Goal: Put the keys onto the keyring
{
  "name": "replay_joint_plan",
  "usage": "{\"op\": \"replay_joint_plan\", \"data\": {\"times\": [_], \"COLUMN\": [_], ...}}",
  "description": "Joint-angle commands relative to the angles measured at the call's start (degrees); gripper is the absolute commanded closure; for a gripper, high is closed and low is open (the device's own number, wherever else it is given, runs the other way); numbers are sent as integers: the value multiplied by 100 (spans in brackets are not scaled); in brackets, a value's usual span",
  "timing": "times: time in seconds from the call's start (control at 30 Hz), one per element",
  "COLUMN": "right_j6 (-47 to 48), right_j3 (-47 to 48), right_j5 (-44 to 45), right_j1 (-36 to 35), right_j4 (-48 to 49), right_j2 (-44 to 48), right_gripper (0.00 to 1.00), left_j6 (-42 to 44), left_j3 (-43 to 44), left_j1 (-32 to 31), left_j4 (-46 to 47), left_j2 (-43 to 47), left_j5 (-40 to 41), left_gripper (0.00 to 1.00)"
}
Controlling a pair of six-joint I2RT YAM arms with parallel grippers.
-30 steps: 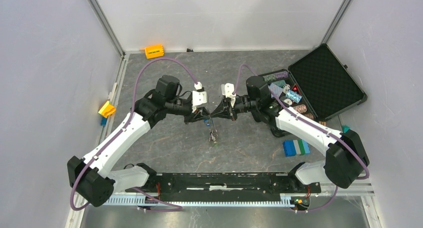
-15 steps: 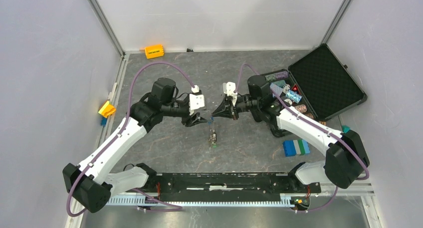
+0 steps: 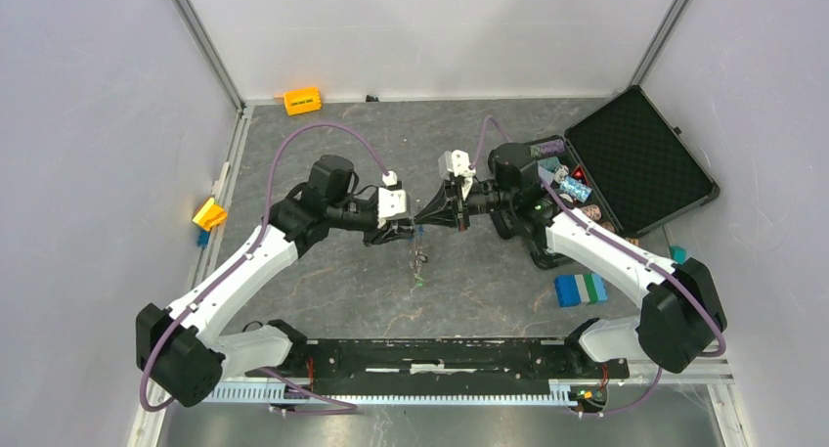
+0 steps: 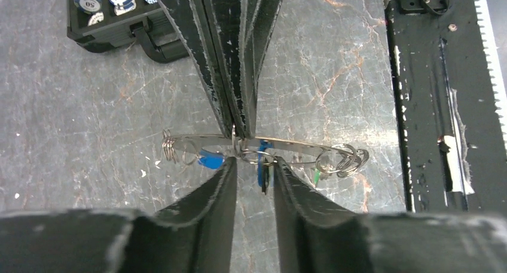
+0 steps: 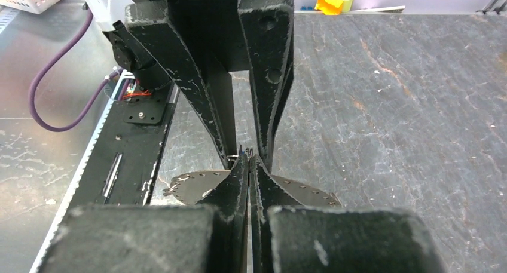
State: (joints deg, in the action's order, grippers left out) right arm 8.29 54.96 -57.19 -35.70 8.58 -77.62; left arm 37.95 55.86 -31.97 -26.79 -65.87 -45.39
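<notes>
The keyring [image 4: 299,147], a thin silvery ring pierced with holes, hangs above the table; in the left wrist view it is edge-on. My right gripper [image 5: 248,159] is shut on its rim, and the ring [image 5: 191,186] shows on both sides of the closed fingers. Keys hang from it on small split rings: two with a blue tag [image 4: 209,160] [image 4: 263,168] and one with a green tag [image 4: 315,176]. My left gripper [image 4: 254,163] is open, its tips just under the ring, with the middle blue-tagged key in the gap. In the top view both grippers [image 3: 409,230] [image 3: 422,219] meet at mid-table.
An open black case [image 3: 626,168] with striped chips [image 3: 567,188] lies at the right. A blue-green-white block [image 3: 581,289] sits near the right arm. An orange block [image 3: 302,101] and a yellow one [image 3: 209,213] lie along the back and left edges. The black rail [image 3: 440,354] runs along the front.
My left gripper drew back to the left and opened, then came back in under the keyring. The right gripper kept its hold and shifted slightly up.
</notes>
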Motion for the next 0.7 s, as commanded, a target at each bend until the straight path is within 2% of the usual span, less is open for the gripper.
{"op": "replay_joint_plan", "data": {"times": [0.0,0.2,0.3,0.4,0.67], "right_j6": [-282,-741,-1169,-1570,-2483], "right_j3": [186,-135,-329,-491,-818], "right_j5": [-205,-243,-247,-266,-281], "right_j1": [59,110,151,182,189], "right_j4": [532,1213,1715,2216,3448], "right_j2": [218,278,298,307,173], "right_gripper": [100,100,100,100,100], "left_j6": [99,-73,-499,-957,-1301], "left_j3": [109,-23,-186,-395,-457], "left_j1": [5,5,5,1,-27], "left_j4": [320,435,880,1428,1764], "left_j2": [-76,12,123,231,165], "left_j5": [-324,-441,-527,-550,-605], "left_gripper": [71,83,93,98,98]}}
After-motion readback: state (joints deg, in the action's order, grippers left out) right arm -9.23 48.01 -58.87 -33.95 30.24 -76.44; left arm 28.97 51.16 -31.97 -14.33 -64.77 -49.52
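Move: The blue key tag sits practically between the left hand's half-open fingertips, about 1 cm to the right and 1 cm below. The right fingers, shut on the wire coil above the metal keyring, have that tag about 1 cm back, 1 cm left and 3 cm below them. From the left hand, the keyring's middle is some 2 cm right and 5 cm below, and the green tag about 3 cm back, 3 cm right and 8 cm down. Easing to the right by about 1.5 cm and then up roughly 1 cm, the left hand shuts its half-open fingers on the blue key tag beside the wire coil, its fingertips tipping slightly upward. The right hand keeps its pinch on the coil, rising some 2 cm while its fingertips tip up about 10 degrees. ##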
